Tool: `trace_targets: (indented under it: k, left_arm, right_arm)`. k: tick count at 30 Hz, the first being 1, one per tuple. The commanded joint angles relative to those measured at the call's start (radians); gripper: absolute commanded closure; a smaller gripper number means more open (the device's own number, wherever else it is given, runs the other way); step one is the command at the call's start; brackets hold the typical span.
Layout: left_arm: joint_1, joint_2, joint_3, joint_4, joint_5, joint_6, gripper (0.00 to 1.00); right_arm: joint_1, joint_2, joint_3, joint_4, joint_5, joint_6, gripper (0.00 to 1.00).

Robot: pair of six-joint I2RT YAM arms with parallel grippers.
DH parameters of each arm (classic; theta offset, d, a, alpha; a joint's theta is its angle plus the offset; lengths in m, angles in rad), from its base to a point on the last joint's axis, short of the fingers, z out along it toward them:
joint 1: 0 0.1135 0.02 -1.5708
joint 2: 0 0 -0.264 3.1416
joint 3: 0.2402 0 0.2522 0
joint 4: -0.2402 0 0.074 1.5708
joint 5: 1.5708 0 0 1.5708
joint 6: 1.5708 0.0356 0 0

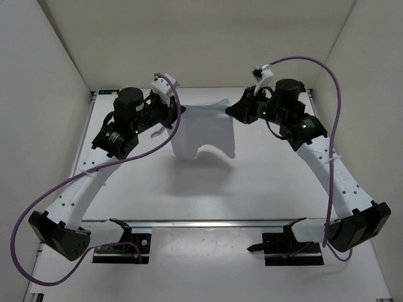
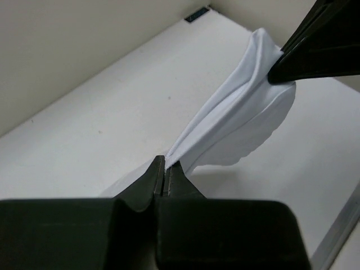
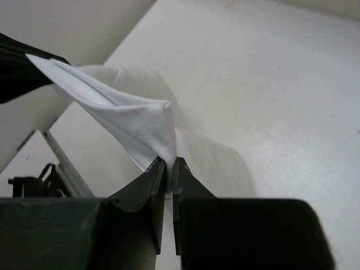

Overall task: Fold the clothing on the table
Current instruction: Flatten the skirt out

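The clothing (image 1: 201, 129) is a thin white fabric piece held up over the far half of the table (image 1: 208, 189), stretched between both grippers with its lower edge hanging in an arch. My left gripper (image 1: 173, 113) is shut on the cloth's left top corner; in the left wrist view the clothing (image 2: 242, 112) runs from my left gripper (image 2: 166, 163) up to the right gripper (image 2: 278, 73). My right gripper (image 1: 230, 111) is shut on the right top corner. The right wrist view shows the clothing (image 3: 135, 118) pinched in the right gripper (image 3: 170, 163).
White side walls (image 1: 44, 94) close in the table on the left, right and back. A metal rail (image 1: 208, 223) crosses the near edge between the arm bases. Purple cables (image 1: 337, 113) loop off both arms.
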Motion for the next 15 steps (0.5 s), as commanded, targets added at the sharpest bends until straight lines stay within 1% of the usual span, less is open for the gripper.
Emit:
trace_targets:
  k: [1,2,3,4,5,7,8,10,12,13,14,15]
  left_arm:
    - [0.002,-0.122,-0.057,-0.046,-0.093,0.001,1.0]
    - [0.001,-0.16,-0.085,-0.061,-0.092,-0.007,1.0]
    - [0.005,-0.203,-0.097,-0.081,-0.084,-0.011,1.0]
    - [-0.013,-0.237,-0.093,-0.119,-0.102,-0.019,1.0]
    - [-0.042,-0.268,-0.074,-0.15,-0.118,-0.025,1.0]
    - [-0.065,-0.298,-0.039,-0.184,-0.124,-0.04,1.0]
    - [-0.061,-0.306,-0.011,-0.201,-0.101,-0.062,1.0]
    - [-0.041,-0.293,0.048,-0.235,-0.063,-0.096,1.0]
    - [-0.024,-0.253,0.12,-0.24,-0.043,-0.106,1.0]
    - [-0.022,-0.228,0.121,-0.224,-0.022,-0.113,1.0]
    - [-0.025,-0.216,0.118,-0.21,-0.027,-0.116,1.0]
    - [-0.019,-0.17,0.098,-0.189,-0.029,-0.114,1.0]
  right_arm:
    - [0.048,-0.052,-0.079,-0.037,0.131,-0.027,1.0]
    - [0.066,-0.064,-0.073,-0.041,0.13,-0.016,1.0]
    - [0.117,-0.078,-0.076,-0.046,0.152,-0.013,1.0]
    - [0.192,-0.086,-0.062,-0.061,0.19,-0.008,1.0]
    - [0.267,-0.09,-0.044,-0.069,0.236,-0.005,1.0]
    - [0.347,-0.075,-0.004,-0.086,0.277,0.004,1.0]
    - [0.366,-0.067,0.034,-0.089,0.26,0.011,1.0]
    - [0.373,-0.055,0.08,-0.106,0.255,0.025,1.0]
    - [0.361,-0.05,0.088,-0.098,0.264,0.001,1.0]
    - [0.317,-0.047,0.079,-0.094,0.258,-0.001,1.0]
    - [0.257,-0.038,0.065,-0.091,0.223,-0.007,1.0]
    - [0.201,-0.029,0.038,-0.09,0.194,-0.011,1.0]
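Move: Hanging from both closed grippers, the skirt has its middle about 7 cm to the right of the left hand, 3 cm back and some 10 cm below it. From the right hand, the skirt's middle is about 7 cm to the left, 3 cm back and 10 cm below. The right gripper is roughly 14 cm to the right of the left one, about level and no farther out. Swinging back towards the bases with the skirt still pinched at its top edge, both hands dip 3 to 5 cm, then rise; the left ends about 9 cm back, 4 cm left and 7 cm higher, the right some 8 cm back and 7 cm left after turning slightly forward at the end, its wrist turned about 10 degrees counter-clockwise. Both grippers stay shut. ##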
